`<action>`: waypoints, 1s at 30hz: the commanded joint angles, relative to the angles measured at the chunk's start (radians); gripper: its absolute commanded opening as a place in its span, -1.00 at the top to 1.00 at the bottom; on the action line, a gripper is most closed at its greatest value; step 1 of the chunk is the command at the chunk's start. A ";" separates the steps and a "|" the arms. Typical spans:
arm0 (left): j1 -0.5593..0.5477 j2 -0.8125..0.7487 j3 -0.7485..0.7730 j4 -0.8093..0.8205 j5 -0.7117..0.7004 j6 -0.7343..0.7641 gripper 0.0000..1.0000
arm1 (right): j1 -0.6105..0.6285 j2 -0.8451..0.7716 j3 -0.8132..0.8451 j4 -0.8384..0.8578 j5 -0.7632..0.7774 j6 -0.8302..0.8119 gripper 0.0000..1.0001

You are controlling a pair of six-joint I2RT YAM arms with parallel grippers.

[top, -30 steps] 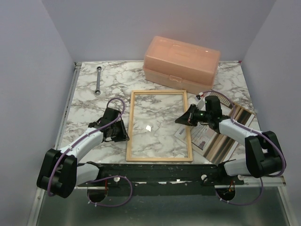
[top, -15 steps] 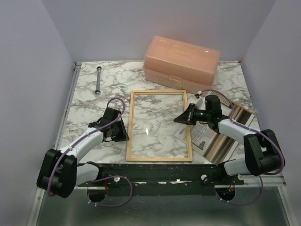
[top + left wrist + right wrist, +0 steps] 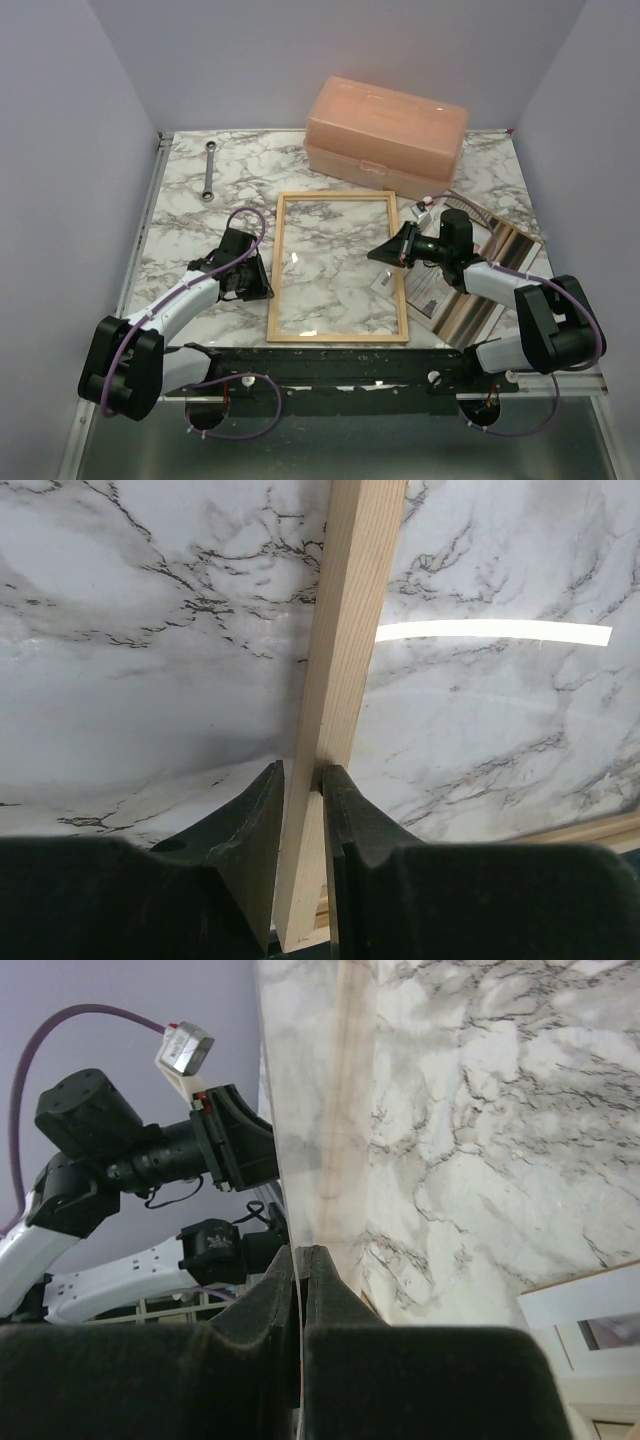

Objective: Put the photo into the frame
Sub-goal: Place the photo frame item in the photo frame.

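Observation:
The light-wood frame point(image 3: 276, 268) lies flat at the middle of the marble table. My left gripper point(image 3: 262, 281) is shut on its left rail; the left wrist view shows the wood strip point(image 3: 350, 610) pinched between both fingers of that gripper point(image 3: 300, 775). My right gripper point(image 3: 386, 252) is shut on the right edge of a thin clear pane point(image 3: 320, 1090) that sits over the frame's opening and stands tilted up on that side. In the right wrist view the pane runs edge-on between the closed jaws of that gripper point(image 3: 300, 1252). The photo point(image 3: 428, 291) lies picture side up just right of the frame, partly under the right arm.
A brown backing panel point(image 3: 497, 282) lies under and right of the photo, near the table's right edge. A peach plastic box point(image 3: 385, 128) stands at the back. A wrench point(image 3: 209, 172) lies at the back left. A metal rail point(image 3: 143, 235) runs along the left edge.
My right gripper has shifted slightly left and up with the pane's edge, and the glare on the pane has slid towards the frame's left side. The left arm has not moved.

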 commanded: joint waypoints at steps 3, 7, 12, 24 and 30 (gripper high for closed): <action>-0.004 0.023 -0.015 -0.012 -0.067 0.024 0.53 | 0.022 0.015 0.024 -0.224 0.050 -0.128 0.99; -0.005 0.023 -0.015 -0.012 -0.068 0.024 0.53 | 0.024 0.034 0.030 -0.281 0.075 -0.170 0.99; -0.006 0.023 -0.015 -0.012 -0.070 0.024 0.54 | 0.024 0.058 0.030 -0.287 0.084 -0.188 0.99; -0.008 0.021 -0.015 -0.011 -0.072 0.023 0.57 | 0.024 0.004 0.037 -0.338 0.145 -0.198 0.99; -0.008 0.022 -0.015 -0.010 -0.072 0.023 0.60 | 0.024 -0.023 0.037 -0.344 0.156 -0.192 0.99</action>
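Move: The clear sheet is held near its right edge. The middle of the frame it is meant for lies about 6 cm left of the right hand, level with it fore and aft, and roughly 10 cm below. The frame's right bar is some 7 cm to this hand's right, its near bar about 12 cm back and 6 cm left, and the photo mat about 16 cm to the right. From the left hand, the frame's middle lies some 14 cm right and 5 cm ahead. The clear sheet, still pinched near its right edge, is lowered towards the frame by the right hand: about 5 cm down with some 2 cm of drift right towards the right bar, slowing to a near stop. The fingers, pointing left, tip some 15 degrees further down and stay shut. The left hand keeps its hold on the left bar near the near corner and stays in place. ##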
